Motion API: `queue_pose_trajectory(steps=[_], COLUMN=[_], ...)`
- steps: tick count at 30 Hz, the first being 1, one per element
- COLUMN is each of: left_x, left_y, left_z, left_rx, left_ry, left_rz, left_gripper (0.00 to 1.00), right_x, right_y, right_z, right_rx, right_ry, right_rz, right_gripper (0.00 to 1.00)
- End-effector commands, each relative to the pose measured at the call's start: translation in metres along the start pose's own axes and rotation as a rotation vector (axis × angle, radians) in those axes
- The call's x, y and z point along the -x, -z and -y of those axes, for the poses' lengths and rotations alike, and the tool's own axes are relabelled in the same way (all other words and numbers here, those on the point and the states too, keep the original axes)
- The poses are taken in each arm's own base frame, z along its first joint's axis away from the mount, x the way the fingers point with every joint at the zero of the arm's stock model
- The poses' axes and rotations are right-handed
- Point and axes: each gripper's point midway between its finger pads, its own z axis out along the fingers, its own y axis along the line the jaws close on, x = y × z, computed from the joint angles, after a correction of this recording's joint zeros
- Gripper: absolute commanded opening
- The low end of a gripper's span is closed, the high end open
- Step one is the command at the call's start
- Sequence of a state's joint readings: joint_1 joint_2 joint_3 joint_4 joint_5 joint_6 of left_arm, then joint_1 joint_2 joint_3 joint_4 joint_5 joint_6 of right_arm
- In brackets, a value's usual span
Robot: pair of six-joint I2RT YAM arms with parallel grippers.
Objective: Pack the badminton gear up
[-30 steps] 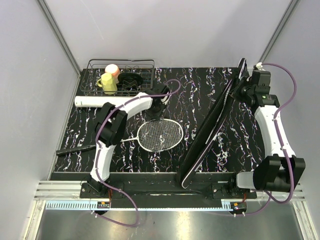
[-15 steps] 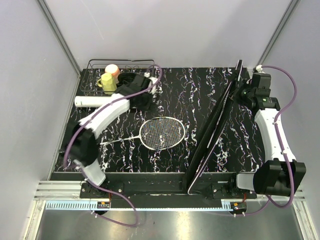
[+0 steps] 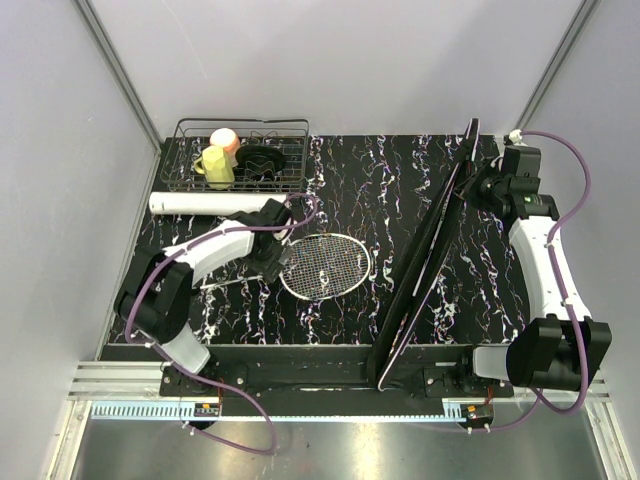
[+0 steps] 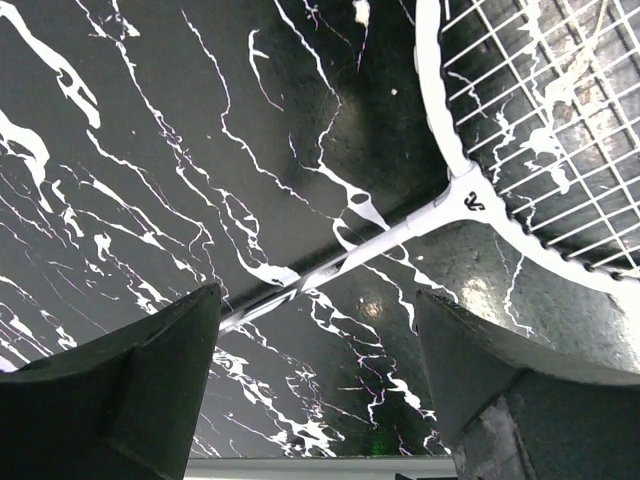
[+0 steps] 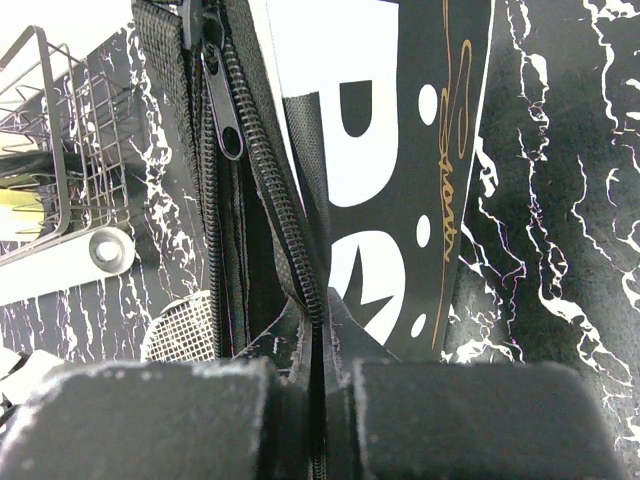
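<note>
A racket lies flat on the marbled table, its white-strung head [image 3: 325, 265] in the middle and its thin shaft [image 3: 225, 282] running left. My left gripper [image 3: 275, 252] hangs open over the throat [image 4: 465, 200], the shaft [image 4: 300, 282] passing under its spread fingers [image 4: 150, 390] with nothing between them. The black bag [image 3: 430, 255] stands on edge, slanting from the front edge to the back right. My right gripper [image 3: 482, 180] is shut on its zippered rim [image 5: 315, 340], white letters [image 5: 360, 150] showing on its side. A long white tube [image 3: 195, 203] lies at the left.
A black wire basket [image 3: 290, 130] with a yellow cup [image 3: 215, 165], a pink cup [image 3: 225, 138] and a dark object stands at the back left, just behind the tube. The zipper pull [image 5: 225, 130] hangs at the bag's open seam.
My left arm swung from beside the basket down to the racket's throat, and its gripper opened wide. The bag's top leaned slightly left. The right gripper kept its hold.
</note>
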State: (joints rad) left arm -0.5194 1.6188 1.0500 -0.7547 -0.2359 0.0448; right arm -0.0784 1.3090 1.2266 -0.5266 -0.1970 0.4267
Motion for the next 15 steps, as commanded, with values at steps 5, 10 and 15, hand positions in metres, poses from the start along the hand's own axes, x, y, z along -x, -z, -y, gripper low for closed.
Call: queue_pose_trajectory(steps=[5, 10, 15], left_x=[0.024, 0.027, 0.046], left_y=[-0.026, -0.042, -0.039], left_z=[0.006, 0.023, 0.038], left_rx=[-0.037, -0.129, -0.204], left_ry=[-0.095, -0.088, -0.033], left_rz=[-0.008, -0.042, -0.011], left_gripper=[0.77, 0.65, 0.35], right_x=[0.017, 0.018, 0.016], right_y=[0.004, 0.007, 0.004], right_z=[-0.018, -0.018, -0.018], right_rx=[0.083, 0.083, 0.088], right_ry=[0.019, 0.025, 0.020], right_rz=[0.069, 0.083, 0.075], right_gripper=[0.00, 0.00, 0.00])
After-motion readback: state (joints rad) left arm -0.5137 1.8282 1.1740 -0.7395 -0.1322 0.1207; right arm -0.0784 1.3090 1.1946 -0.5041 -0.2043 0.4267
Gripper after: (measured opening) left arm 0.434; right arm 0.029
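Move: The racket's throat, where shaft meets head, lies about 2 cm ahead of the open left hand, 4 cm to its right and some 4 cm below. The middle of the racket head is roughly 15 cm to that hand's right and 4 cm ahead. The white tube's middle lies some 19 cm ahead and 14 cm left. From the right hand, the throat is roughly 43 cm left, 12 cm back and 22 cm below. Down and to the right, with a little forward, the left hand sinks about 3 cm onto the racket's throat, going nearly as far sideways and tipping its fingers back slightly. The fingers, wide at first, close to about half that gap around the shaft just short of the head, and touch begins there. The right hand keeps its pinch on the bag's edge, sagging about 1 cm. ##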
